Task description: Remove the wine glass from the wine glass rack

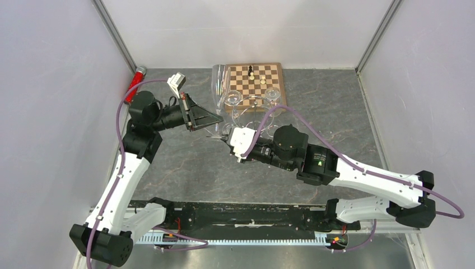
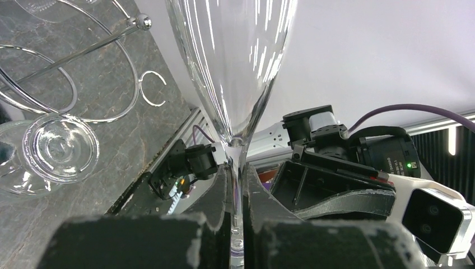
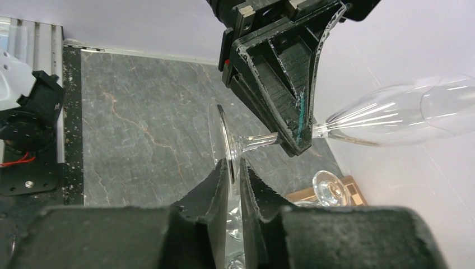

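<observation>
The wine glass [image 1: 218, 84] lies tilted in the air just left of the chrome wine glass rack [image 1: 255, 109], its bowl pointing toward the back wall. My left gripper [image 1: 217, 120] is shut on its stem; in the left wrist view the stem runs between the pads [image 2: 237, 168] and the bowl [image 2: 235, 56] fills the top. My right gripper [image 1: 228, 136] holds the foot. In the right wrist view the round foot [image 3: 223, 140] stands edge-on between the nearly closed fingers of that gripper [image 3: 235, 165]. The left gripper [image 3: 297, 143] pinches the stem beside it.
At least three more glasses hang on the rack [image 1: 233, 99] [image 1: 272, 93]. The foot of one [image 2: 60, 147] shows beside the rack's wire loops [image 2: 101, 73]. A wooden chessboard [image 1: 263, 78] with a few pieces lies behind the rack. A red object [image 1: 134, 84] sits by the left wall.
</observation>
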Robot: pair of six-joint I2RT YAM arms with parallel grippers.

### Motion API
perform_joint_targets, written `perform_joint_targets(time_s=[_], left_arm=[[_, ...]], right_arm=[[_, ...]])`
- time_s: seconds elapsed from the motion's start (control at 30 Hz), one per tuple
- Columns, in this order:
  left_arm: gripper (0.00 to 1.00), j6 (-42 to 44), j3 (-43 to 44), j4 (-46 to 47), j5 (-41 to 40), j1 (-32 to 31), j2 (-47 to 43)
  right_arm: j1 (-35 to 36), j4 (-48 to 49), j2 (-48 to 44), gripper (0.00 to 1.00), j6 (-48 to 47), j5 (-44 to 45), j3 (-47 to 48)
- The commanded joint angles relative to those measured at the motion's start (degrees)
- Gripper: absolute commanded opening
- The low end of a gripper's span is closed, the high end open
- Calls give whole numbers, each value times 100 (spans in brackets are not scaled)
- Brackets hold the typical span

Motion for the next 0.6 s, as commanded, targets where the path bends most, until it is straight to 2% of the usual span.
perform_joint_targets(time_s=[0.0, 0.1, 0.17, 0.3, 0.57], left_arm=[[2, 134, 156, 193, 342, 20, -114], [2, 184, 180, 185, 412, 20, -135], [2, 255, 193, 131, 456, 20, -141], [2, 530, 245, -179, 537, 20, -173], [2, 1433, 350, -1025, 781, 20, -299]], right_arm=[[11, 417, -231, 24, -43, 152, 8], [10, 367, -397, 46, -25, 7, -16], [8, 342, -519, 54, 6, -46, -33], [8, 219, -770, 61, 78, -121, -2], [7, -915, -657, 63, 681, 343, 966]])
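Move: The left hand already pinches the wine glass by its stem; the glass lies flat, bowl forward, its middle some 5 cm ahead of that hand and about 1 cm left and above. The right fingertips are on its foot, so the middle is about 11 cm ahead of them, 2 cm left. From the right hand, the hanging glass is about 3 cm ahead, 3 cm right and 15 cm below, the rack 12 cm ahead, 11 cm right. The right fingers open to more than half and let go of the wine glass's foot, and the hand then goes up about 6 cm and off to the right some 4 cm, slightly back. The left hand keeps its pinch on the stem and, speeding up, draws the glass back about 2 cm and a little down, turning some 5 degrees clockwise. ##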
